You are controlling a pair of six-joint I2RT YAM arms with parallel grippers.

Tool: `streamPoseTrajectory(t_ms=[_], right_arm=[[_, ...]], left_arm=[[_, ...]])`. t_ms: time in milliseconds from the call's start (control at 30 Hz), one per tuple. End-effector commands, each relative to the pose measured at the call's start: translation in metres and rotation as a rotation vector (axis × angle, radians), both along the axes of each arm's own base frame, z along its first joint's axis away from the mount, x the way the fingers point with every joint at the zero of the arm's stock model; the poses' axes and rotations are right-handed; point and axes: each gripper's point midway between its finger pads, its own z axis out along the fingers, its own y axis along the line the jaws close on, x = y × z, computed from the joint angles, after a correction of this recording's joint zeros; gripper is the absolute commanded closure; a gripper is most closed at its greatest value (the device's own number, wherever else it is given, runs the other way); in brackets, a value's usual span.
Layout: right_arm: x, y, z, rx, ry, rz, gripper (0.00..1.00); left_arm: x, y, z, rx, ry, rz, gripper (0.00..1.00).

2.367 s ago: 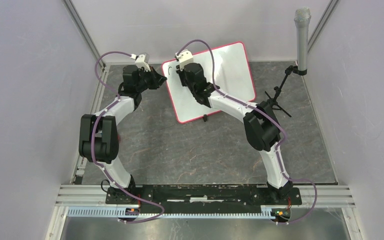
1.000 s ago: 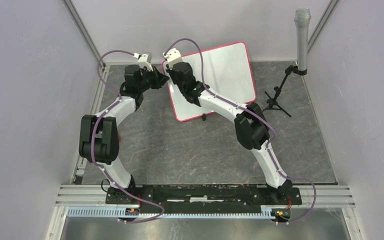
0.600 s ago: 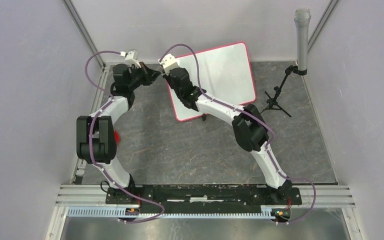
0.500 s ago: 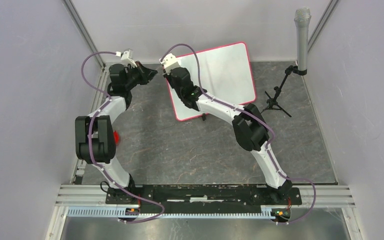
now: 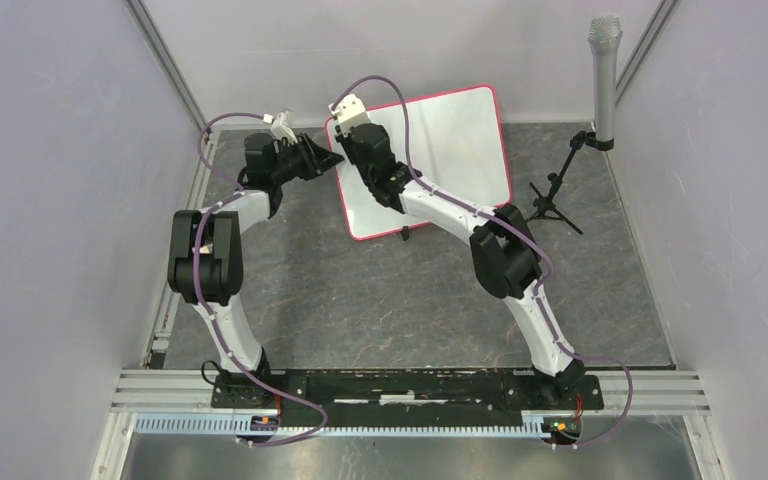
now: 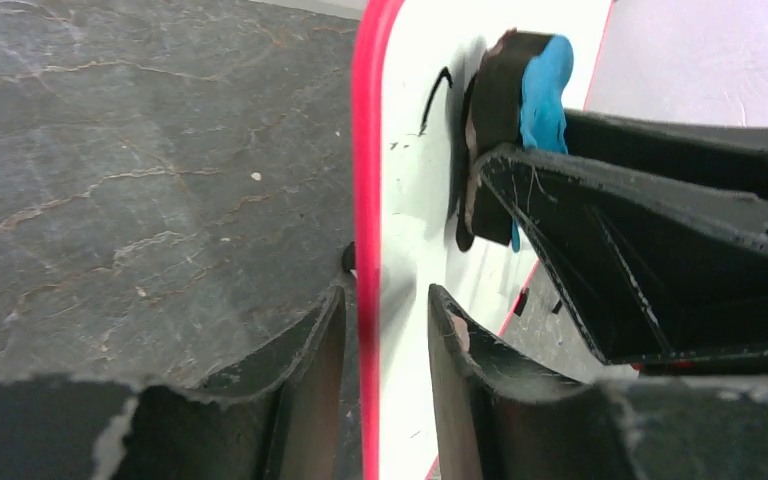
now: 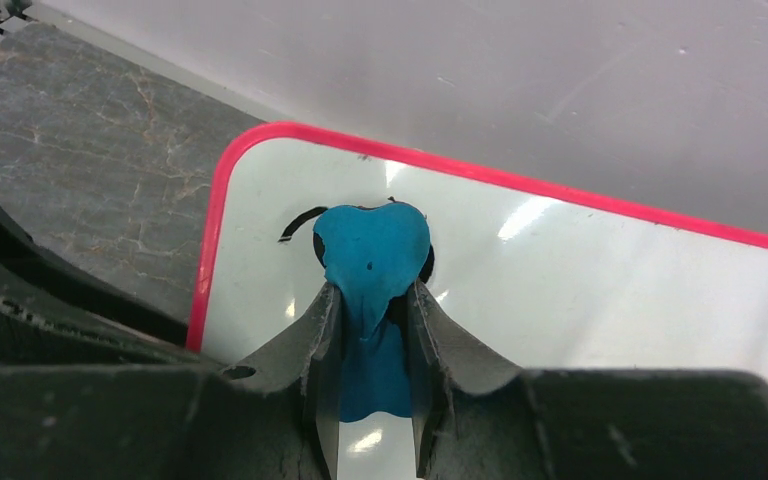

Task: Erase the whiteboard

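The whiteboard (image 5: 450, 140), glossy white in a pink-red frame, stands tilted at the back of the table. My right gripper (image 7: 372, 290) is shut on a blue-and-black eraser (image 7: 372, 250). The eraser is pressed on the board (image 7: 560, 290) near its upper left corner, beside a short black stroke (image 7: 300, 222). My left gripper (image 6: 385, 295) is open, its fingers astride the board's red left edge (image 6: 365, 200) with a gap on both sides. The left wrist view also shows the eraser (image 6: 540, 90) and the stroke (image 6: 435, 95). From above, both grippers (image 5: 325, 158) (image 5: 360, 140) meet at that corner.
A grey microphone (image 5: 605, 70) on a small black tripod (image 5: 552, 200) stands just right of the board. Pale walls close in the left, back and right sides. The dark stone-patterned mat (image 5: 360, 290) covers the table in front of the board.
My left arm swung away to the left, then came back to the board's left edge with its jaws opened. The right gripper shifted the eraser a little near the corner.
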Motion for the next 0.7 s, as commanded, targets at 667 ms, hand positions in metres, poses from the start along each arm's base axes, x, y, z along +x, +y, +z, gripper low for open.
streamPoseTrajectory(t_ms=[667], right_arm=[[-0.016,0.041,0.013,0.023,-0.043,0.149,0.99]], left_arm=[[-0.007,-0.022,0.017,0.172,-0.125,-0.025,0.97]])
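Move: The whiteboard's left edge stands between my open left fingers, about 1 cm ahead and 1 cm to the right of centre, level with them. From that hand the eraser is some 5 cm ahead, 2 cm right and 5 cm higher. From my right hand, which already holds the eraser, the last black stroke lies about 3 cm ahead, 2 cm left and 2 cm up; the board's top-left corner is about 4 cm ahead, 4 cm left and 4 cm up. My left hand closes its fingers to pinch the whiteboard's left edge and shifts about 2 cm to the right. Meanwhile my right hand keeps its grip on the eraser, wiping up and forward some 2.5 cm along the leaning board, then swings about 2.5 cm left over the last stroke into the top-left corner, easing slightly back and down. ##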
